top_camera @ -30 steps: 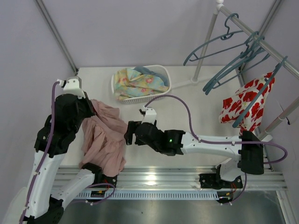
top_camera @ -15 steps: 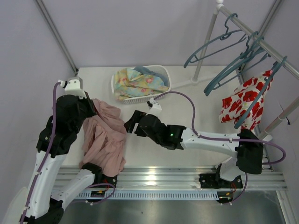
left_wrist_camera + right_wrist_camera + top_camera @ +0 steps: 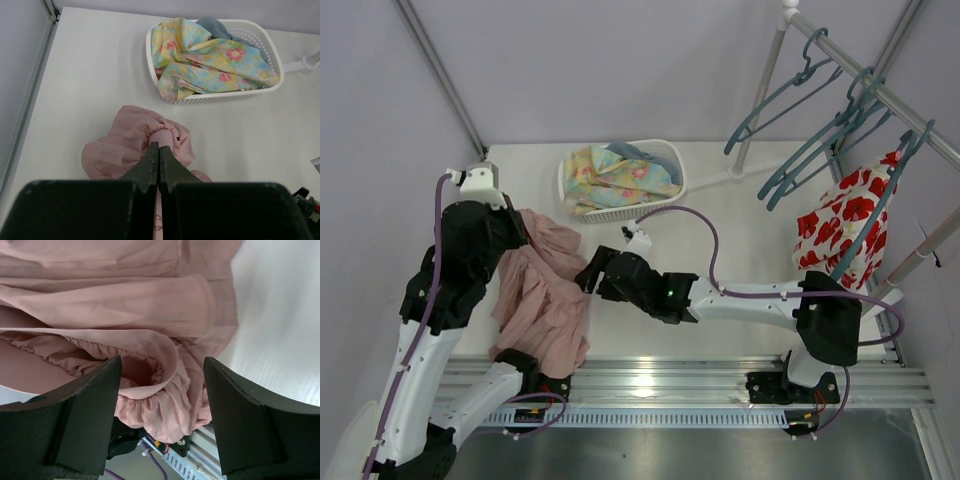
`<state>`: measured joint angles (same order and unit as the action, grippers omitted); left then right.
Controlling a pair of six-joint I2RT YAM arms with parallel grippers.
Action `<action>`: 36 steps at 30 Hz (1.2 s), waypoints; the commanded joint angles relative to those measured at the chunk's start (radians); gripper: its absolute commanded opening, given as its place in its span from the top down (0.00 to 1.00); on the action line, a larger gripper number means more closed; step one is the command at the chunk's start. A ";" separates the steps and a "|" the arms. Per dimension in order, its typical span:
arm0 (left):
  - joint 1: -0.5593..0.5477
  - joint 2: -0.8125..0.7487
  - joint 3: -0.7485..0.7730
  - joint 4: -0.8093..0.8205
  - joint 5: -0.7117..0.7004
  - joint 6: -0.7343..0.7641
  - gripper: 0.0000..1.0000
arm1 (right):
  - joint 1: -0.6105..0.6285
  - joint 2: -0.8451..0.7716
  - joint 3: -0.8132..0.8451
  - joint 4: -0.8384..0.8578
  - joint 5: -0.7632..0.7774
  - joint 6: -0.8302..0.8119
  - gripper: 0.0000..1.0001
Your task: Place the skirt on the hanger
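The dusty-pink skirt (image 3: 542,295) lies bunched on the left of the table and hangs over its near edge. My left gripper (image 3: 159,146) is shut on a gathered fold at the skirt's (image 3: 135,140) far end. My right gripper (image 3: 592,276) is open at the skirt's right edge. In the right wrist view the gathered waistband (image 3: 150,365) sits between its fingers (image 3: 162,362), which are apart from the cloth. An empty teal hanger (image 3: 770,103) hangs on the rail at the far right, among several alike.
A white basket (image 3: 672,160) at the back holds a yellow-and-blue floral cloth (image 3: 615,175). A white cloth with red flowers (image 3: 842,228) hangs on another hanger from the slanted rail (image 3: 880,90). The rail's post (image 3: 760,95) stands beside the basket.
My right gripper has moved left to the skirt's edge and its jaws have narrowed a little. The hangers have swung slightly. The left gripper keeps its hold.
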<state>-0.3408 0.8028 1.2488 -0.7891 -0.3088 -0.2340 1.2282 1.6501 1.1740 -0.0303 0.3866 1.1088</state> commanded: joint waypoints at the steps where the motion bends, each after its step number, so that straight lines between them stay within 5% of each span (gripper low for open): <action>1: 0.006 -0.010 -0.005 0.056 0.010 0.002 1.00 | 0.030 0.028 0.006 0.089 -0.002 0.059 0.29; 6: 0.006 -0.024 -0.003 0.054 -0.003 0.009 1.00 | 0.047 0.060 0.016 0.096 0.002 0.100 0.35; 9: 0.006 -0.025 -0.002 0.050 -0.007 0.012 1.00 | 0.045 0.070 0.021 0.089 0.004 0.105 0.47; 14: 0.006 -0.034 0.009 0.036 -0.027 0.018 1.00 | 0.044 0.042 0.047 0.018 0.081 0.066 1.00; 23: 0.006 -0.002 0.184 -0.053 -0.157 0.007 0.99 | -0.050 -0.087 0.332 -0.276 0.264 -0.263 1.00; 28: 0.006 0.051 0.290 -0.119 -0.312 0.007 0.98 | -0.243 -0.140 0.542 -0.514 0.150 -0.467 1.00; 36: 0.006 -0.045 0.028 -0.064 -0.320 -0.253 1.00 | -0.283 -0.312 0.333 -0.435 0.167 -0.633 1.00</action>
<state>-0.3470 0.8082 1.3663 -0.8574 -0.5236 -0.3710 0.9741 1.3682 1.6188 -0.4232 0.4934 0.6010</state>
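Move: The skirt's free waistband edge lies between the right hand's open fingers, about 2 cm back, 3 cm left and 2 cm below its hand point. The skirt end pinched by the left gripper is some 13 cm left, 6 cm ahead and 16 cm higher; the laundry basket stands about 30 cm ahead, 8 cm right and 14 cm lower. From the left hand the free edge is about 8 cm back, 10 cm right and 18 cm down. The right fingers shut on the waistband edge after easing a few centimetres back, left and down. Still gripping, the right hand then sweeps up about 25 cm, right and forward, away from the left hand, its fingertips tilting up nearly 30 degrees. The left keeps its pinch, rising some 7 cm and moving left before sinking halfway back, turning slightly counter-clockwise. ##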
